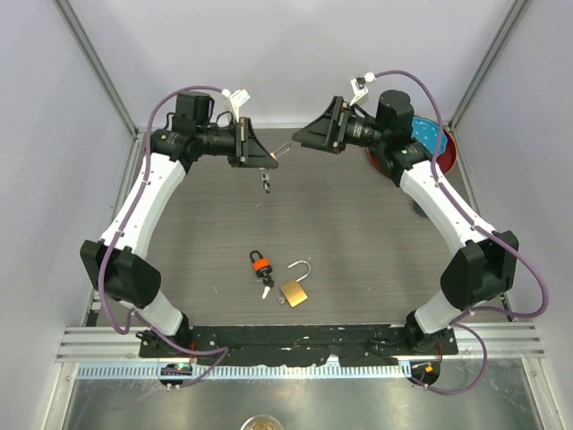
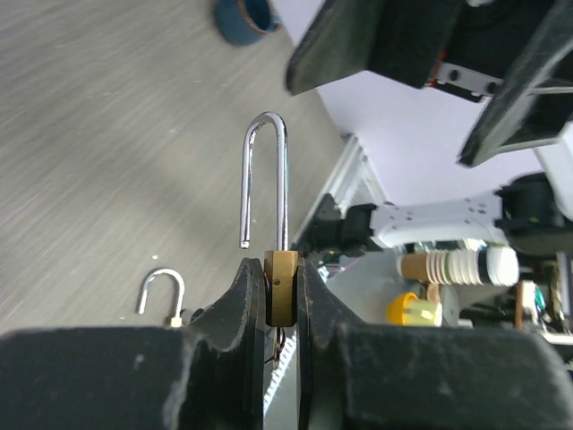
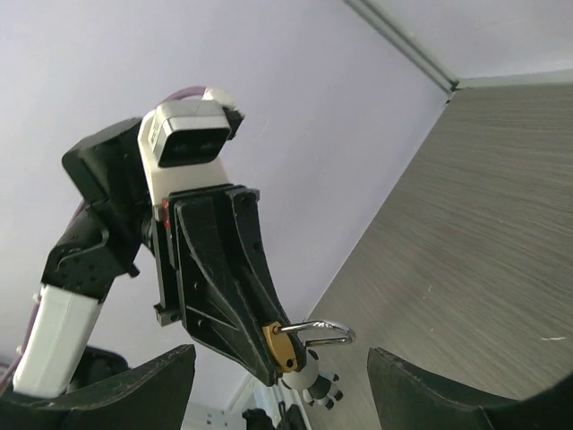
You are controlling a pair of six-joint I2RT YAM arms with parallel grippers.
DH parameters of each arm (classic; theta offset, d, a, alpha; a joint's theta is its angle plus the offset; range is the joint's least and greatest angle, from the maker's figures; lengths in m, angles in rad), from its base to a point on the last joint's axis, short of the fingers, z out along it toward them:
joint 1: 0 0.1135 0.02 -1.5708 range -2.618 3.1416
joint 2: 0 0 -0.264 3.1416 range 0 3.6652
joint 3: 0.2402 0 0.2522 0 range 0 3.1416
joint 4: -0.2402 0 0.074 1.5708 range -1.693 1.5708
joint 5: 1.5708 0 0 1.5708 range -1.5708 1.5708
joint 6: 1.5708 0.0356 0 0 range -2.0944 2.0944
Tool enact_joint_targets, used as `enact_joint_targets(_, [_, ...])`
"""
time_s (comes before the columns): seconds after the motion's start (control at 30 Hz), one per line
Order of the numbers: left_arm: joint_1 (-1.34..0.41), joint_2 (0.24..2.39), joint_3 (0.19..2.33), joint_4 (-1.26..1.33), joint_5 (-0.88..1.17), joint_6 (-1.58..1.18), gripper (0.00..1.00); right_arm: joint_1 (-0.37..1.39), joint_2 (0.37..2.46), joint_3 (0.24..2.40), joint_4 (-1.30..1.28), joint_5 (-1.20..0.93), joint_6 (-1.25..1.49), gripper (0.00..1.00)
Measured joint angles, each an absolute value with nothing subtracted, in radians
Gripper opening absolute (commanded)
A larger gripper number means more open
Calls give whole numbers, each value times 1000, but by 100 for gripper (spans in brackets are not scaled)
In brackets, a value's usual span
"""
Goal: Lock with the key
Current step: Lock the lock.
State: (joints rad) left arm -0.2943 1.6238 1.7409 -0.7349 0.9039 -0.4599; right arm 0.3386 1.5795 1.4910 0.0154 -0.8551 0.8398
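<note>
My left gripper (image 1: 271,157) is raised over the back of the table, shut on a small brass padlock (image 2: 283,288). The padlock's steel shackle (image 2: 267,175) stands open and points toward the right arm. A key bunch (image 1: 265,182) dangles below this padlock; the right wrist view shows it as pale and black pieces (image 3: 312,383). My right gripper (image 1: 300,136) faces the padlock (image 3: 285,348) from a short gap away, open, with nothing between its fingers (image 3: 143,385).
A second brass padlock (image 1: 295,290) with an open shackle lies near the table's front middle. Beside it are an orange and black lock (image 1: 260,262) and a small key (image 1: 267,289). A red plate (image 1: 445,159) sits at the back right, with a blue cup (image 1: 419,208) in front of it.
</note>
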Motion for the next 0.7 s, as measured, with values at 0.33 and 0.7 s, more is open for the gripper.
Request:
enact_joint_targets(0.33, [-295, 1604, 1712, -590, 1087, -562, 0, 347, 1580, 1496, 37, -946, 789, 78])
enact_joint_targets(0.7, [-295, 1592, 1695, -532, 1127, -606, 0, 399, 1621, 1534, 115, -997, 831, 40])
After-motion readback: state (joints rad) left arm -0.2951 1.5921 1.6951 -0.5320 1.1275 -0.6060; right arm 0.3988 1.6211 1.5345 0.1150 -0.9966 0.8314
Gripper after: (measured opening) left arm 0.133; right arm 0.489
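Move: The left hand already grips the small padlock's body; its open shackle sticks out about 4 cm to that hand's right and some 2 cm ahead, roughly level. From the open right hand, the shackle is about 5 cm left, 1 cm back and some 4 cm lower. The key bunch hangs about 5 cm below the left hand, 1 cm back and 1 cm to its left. The right hand moves 4 cm back-left, half closing against the shackle, while left lifts the padlock 4 cm, drawing back. ##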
